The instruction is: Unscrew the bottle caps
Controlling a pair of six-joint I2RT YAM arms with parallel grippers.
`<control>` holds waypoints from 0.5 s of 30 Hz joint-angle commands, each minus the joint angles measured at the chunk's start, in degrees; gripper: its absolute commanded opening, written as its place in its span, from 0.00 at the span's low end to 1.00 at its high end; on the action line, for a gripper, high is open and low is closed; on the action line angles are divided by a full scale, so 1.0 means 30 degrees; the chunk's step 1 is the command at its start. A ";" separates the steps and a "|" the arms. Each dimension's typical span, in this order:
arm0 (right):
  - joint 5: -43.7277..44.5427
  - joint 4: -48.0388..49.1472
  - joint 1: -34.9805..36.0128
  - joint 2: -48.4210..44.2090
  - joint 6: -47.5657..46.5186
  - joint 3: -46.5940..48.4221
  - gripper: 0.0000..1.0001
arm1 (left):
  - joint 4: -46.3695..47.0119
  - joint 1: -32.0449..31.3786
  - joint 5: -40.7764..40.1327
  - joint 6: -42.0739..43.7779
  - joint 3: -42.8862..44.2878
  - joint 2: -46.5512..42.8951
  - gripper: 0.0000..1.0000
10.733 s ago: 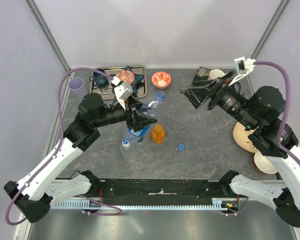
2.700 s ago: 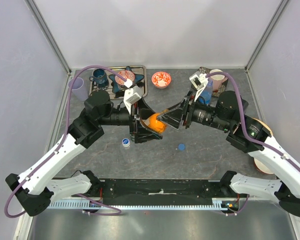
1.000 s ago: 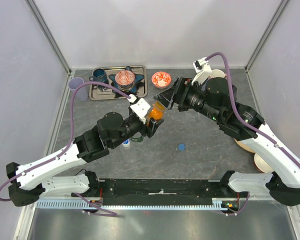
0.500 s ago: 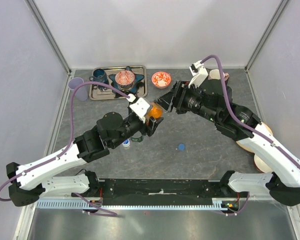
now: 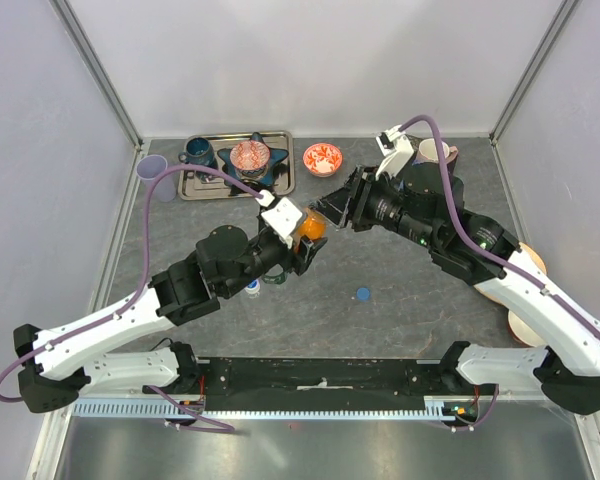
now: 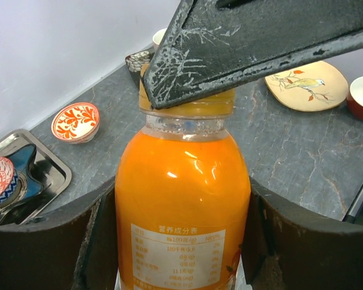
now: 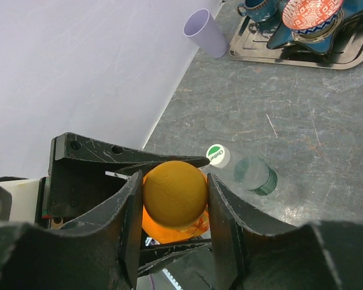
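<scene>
My left gripper (image 6: 183,241) is shut on the body of the orange bottle (image 6: 183,199) and holds it up above the table, as the top view shows (image 5: 311,228). The orange cap (image 7: 175,192) sits on the bottle's neck. My right gripper (image 7: 175,202) is shut on that cap, one finger pressed to each side. In the left wrist view a right finger (image 6: 260,36) covers most of the cap (image 6: 221,107). A clear bottle (image 7: 254,174) with a white-and-green cap (image 7: 218,155) stands on the table below. A loose blue cap (image 5: 363,294) lies on the table.
A metal tray (image 5: 282,172) with a blue mug and a star dish stands at the back left, a lilac cup (image 5: 154,172) beside it. A red patterned bowl (image 5: 322,158) is at the back middle, a pink mug (image 5: 432,152) at the back right. Plates (image 5: 528,325) lie by the right edge.
My right gripper's fingers have closed from wide apart onto the orange cap. The left arm still holds the orange bottle in nearly the same place.
</scene>
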 commanded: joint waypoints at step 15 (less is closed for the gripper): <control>-0.7894 0.1487 0.0003 -0.1863 -0.7262 -0.0922 0.00 | 0.2089 0.4682 1.9866 -0.5867 0.1303 -0.1727 0.33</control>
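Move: The right hand's fingers are already shut on the orange bottle's cap; the left hand holds the body, with that cap about 3 cm ahead, 3 cm right and 6 cm above it. Below the left hand, the green-capped bottle stands some 8 cm left and 2 cm farther out, 20 cm down; the white-capped bottle about 12 cm left and 7 cm nearer the base. The loose blue cap lies roughly 14 cm right, 2 cm back, 30 cm down. Right fingers keep pinching the cap while the left hand keeps its hold on the orange bottle's body; the two counter-turn, the right counter-clockwise by nearly 20 degrees with its fingertips tipping up, the left clockwise by about 25. Together both hands draw back towards the bases by some 5 cm, sinking a touch, then rising about 2 cm. ##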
